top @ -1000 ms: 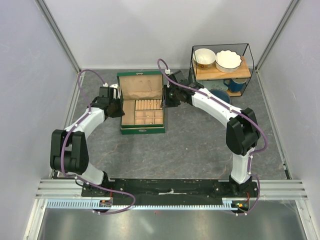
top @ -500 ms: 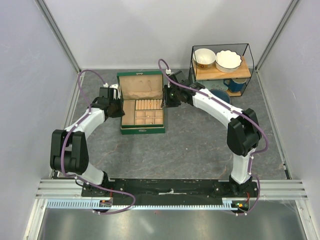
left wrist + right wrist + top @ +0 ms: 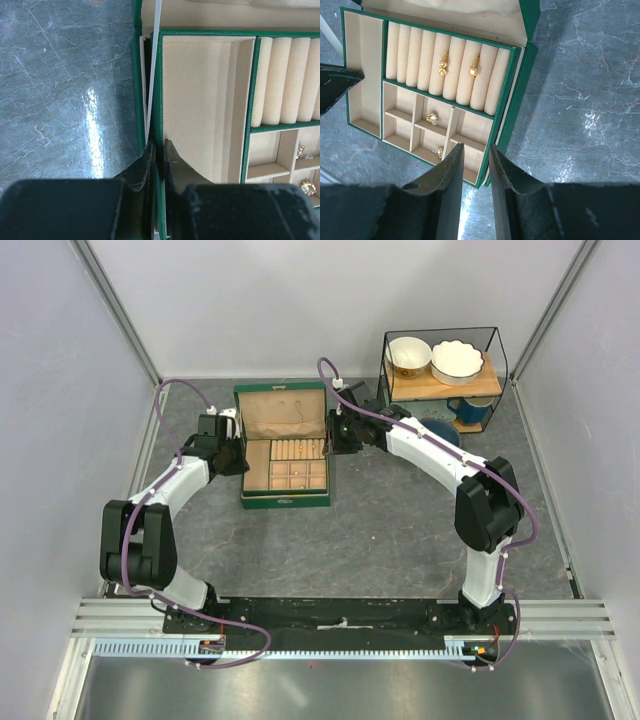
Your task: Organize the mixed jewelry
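The green box (image 3: 285,502) lies open with tan compartments. Two gold rings (image 3: 442,66) (image 3: 473,70) sit in the ring rolls, and small gold studs (image 3: 432,118) (image 3: 438,150) lie in the little compartments, seen also in the left wrist view as studs (image 3: 301,151). No wire bangle shows. My left gripper (image 3: 157,145) (image 3: 238,456) straddles the box's left wall (image 3: 157,75), jaws pressed close on both sides of it. My right gripper (image 3: 474,146) (image 3: 330,440) is nearly shut over the box's right wall, holding nothing.
The box lid (image 3: 283,412) stands upright at the back, with a white ribbon stay (image 3: 154,60) at its left. A wire shelf (image 3: 497,340) at the back right holds two bowls (image 3: 440,360) and a blue mug (image 3: 468,410). Walls enclose the grey table.
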{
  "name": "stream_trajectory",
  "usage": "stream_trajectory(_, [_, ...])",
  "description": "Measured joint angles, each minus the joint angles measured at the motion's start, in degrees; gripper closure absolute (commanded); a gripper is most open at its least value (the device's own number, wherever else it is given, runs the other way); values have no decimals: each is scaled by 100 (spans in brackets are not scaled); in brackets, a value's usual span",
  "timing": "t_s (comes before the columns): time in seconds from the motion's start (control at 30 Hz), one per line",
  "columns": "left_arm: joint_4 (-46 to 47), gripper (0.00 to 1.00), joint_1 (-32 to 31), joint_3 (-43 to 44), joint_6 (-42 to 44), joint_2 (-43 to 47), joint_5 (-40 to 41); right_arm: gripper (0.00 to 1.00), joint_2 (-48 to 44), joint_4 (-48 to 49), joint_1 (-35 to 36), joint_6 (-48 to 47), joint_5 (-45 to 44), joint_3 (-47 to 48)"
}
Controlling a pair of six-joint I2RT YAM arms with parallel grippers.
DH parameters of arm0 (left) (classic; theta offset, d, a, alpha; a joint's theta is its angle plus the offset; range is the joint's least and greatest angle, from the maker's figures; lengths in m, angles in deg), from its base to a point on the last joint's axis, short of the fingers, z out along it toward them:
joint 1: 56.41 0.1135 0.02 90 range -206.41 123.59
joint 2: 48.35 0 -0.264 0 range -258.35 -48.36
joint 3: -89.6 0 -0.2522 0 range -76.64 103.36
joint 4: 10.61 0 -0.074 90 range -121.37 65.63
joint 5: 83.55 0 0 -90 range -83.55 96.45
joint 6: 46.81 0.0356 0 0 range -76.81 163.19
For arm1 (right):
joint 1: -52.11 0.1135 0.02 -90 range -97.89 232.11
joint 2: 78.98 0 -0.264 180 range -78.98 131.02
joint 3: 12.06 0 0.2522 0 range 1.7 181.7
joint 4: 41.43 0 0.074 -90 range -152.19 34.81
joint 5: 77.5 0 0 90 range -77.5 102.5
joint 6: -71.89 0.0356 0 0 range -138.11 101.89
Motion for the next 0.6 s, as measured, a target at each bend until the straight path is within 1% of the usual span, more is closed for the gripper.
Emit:
stream_trajectory(0.23, [-66,87,9,0,-11,39,-4,66,0,0,0,-2,0,0])
stream_trajectory(0.3, [-87,85,15,0,-15,44,-17,66,0,0,0,-2,0,0])
stream_trajectory(0.4, [-101,78,17,2,-15,46,-28,66,0,0,0,-2,0,0])
stream_trajectory(0.43, [-103,73,17,2,-17,46,-31,66,0,0,0,-2,0,0])
stream_trajectory(0.53, [-111,63,17,17,-55,33,-50,66,0,0,0,-2,2,0])
stream_trajectory(0.6, [-136,60,17,35,-63,26,-55,66,0,2,0,-2,4,0])
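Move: The tray's left rim is already pinched in the left fingers; the tray's middle lies about 10 cm to the left hand's right, roughly 1 cm ahead and 2 cm lower. The green jewelry box is right beneath it, its middle about 10 cm right and 4 cm below the hand. The open lid stands some 13 cm ahead and 9 cm right. From the idle right hand the tray is about 10 cm left, 2 cm back and 7 cm below. Hold the left gripper in place at the left wall of the jewelry box, letting it ease back by less than half a centimetre. Then spread its fingers from almost shut to about a third open, letting go of the tray's left rim so the tray can settle into the box. ##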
